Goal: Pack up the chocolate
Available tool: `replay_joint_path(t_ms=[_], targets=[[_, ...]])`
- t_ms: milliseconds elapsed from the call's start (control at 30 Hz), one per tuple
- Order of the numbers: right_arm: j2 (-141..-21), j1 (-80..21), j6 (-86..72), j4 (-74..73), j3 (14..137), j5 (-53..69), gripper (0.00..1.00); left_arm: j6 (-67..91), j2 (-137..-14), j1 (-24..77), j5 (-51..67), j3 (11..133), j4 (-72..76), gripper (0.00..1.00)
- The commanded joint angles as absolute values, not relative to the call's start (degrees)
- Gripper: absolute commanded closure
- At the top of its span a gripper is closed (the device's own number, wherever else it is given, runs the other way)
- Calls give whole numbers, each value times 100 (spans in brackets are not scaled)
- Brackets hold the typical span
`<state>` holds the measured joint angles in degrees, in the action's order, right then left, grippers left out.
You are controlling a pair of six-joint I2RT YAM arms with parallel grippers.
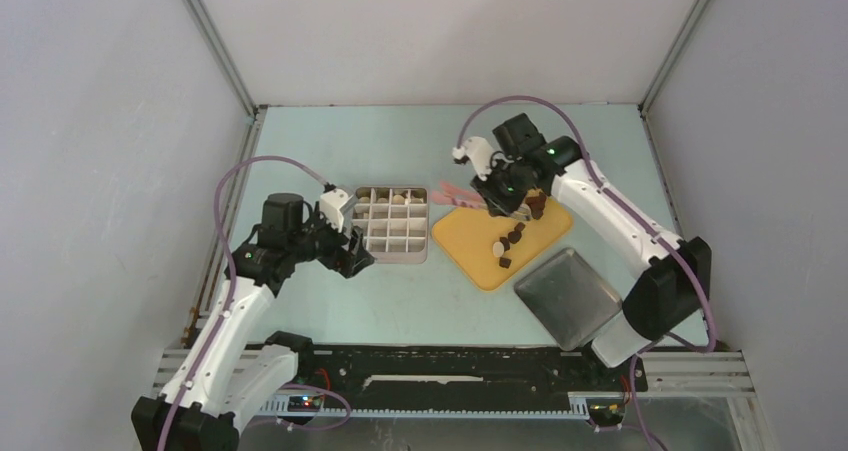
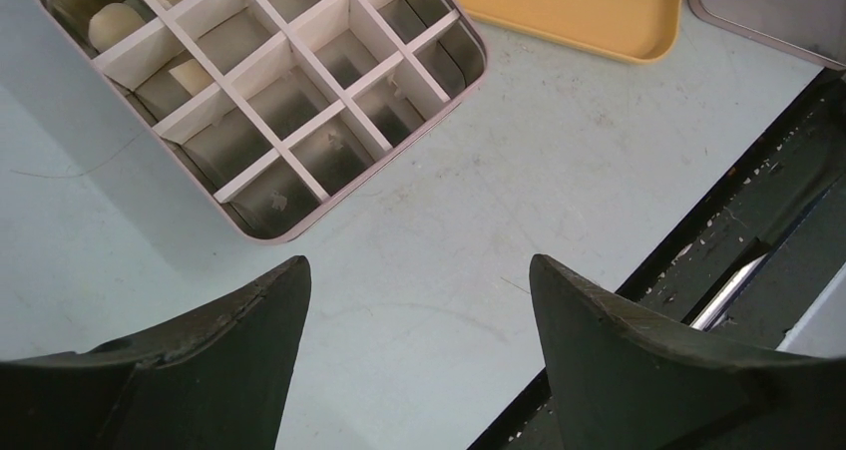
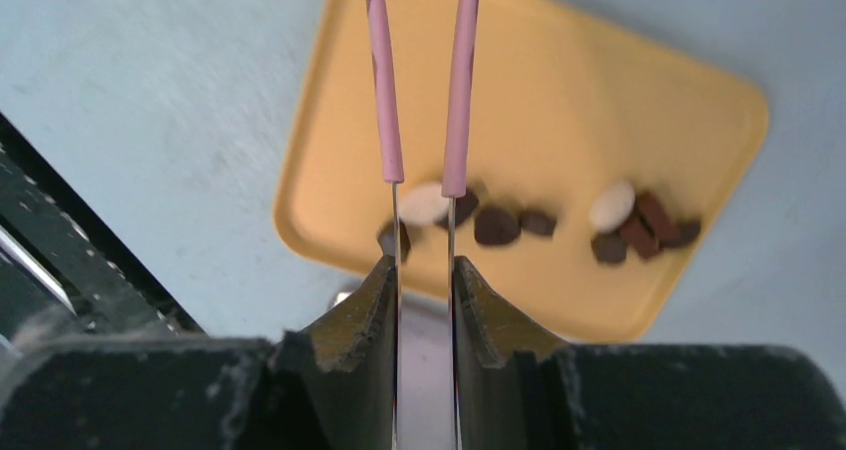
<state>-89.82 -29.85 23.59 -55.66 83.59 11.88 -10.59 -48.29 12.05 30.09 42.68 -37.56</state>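
Observation:
Several chocolate pieces, dark brown (image 3: 496, 225) and cream-white (image 3: 612, 206), lie on the yellow tray (image 3: 559, 91); they also show in the top view (image 1: 514, 236). My right gripper (image 3: 423, 270) is shut on the pink tongs (image 3: 384, 91), whose two arms reach out over the tray above the pieces. In the top view the tongs (image 1: 458, 198) point left from the right gripper (image 1: 497, 199). A gridded box (image 2: 289, 81) holds a few cream pieces (image 2: 115, 23) in its far cells. My left gripper (image 2: 419, 280) is open and empty above bare table, near the box's corner.
A grey metal lid (image 1: 568, 297) lies in front of the yellow tray. The black rail (image 1: 450, 366) runs along the table's near edge. The box (image 1: 391, 224) sits left of the tray. Side walls close in on both sides.

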Motion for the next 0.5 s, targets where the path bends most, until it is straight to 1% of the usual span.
replay_joint_path(t_ms=[0, 200, 467], targets=[[-9631, -3344, 2438, -5521, 9266, 1887, 83, -1170, -4586, 1053, 2960, 4406, -3698, 16], [-10785, -3759, 2408, -5769, 10544, 2180, 82, -1054, -4291, 692, 2935, 4379, -3612, 16], [-11898, -4069, 2253, -6036, 11814, 2495, 80, -934, -3911, 290, 3066, 4255, -3532, 15]])
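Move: The right hand already grips the pink tongs, which point left; the divided box they are bound for lies about 22 cm left, 3 cm ahead and 13 cm below it. The yellow tray's middle is some 2 cm ahead and 2 cm right, with its dark chocolate row 1 cm back and 3 cm right, both about 14 cm down. From the empty left hand, the box is roughly 9 cm ahead, 4 cm right and 12 cm below. The right hand carries its still-gripped tongs about 14 cm left, over the divided box; left hand rises leftward. ##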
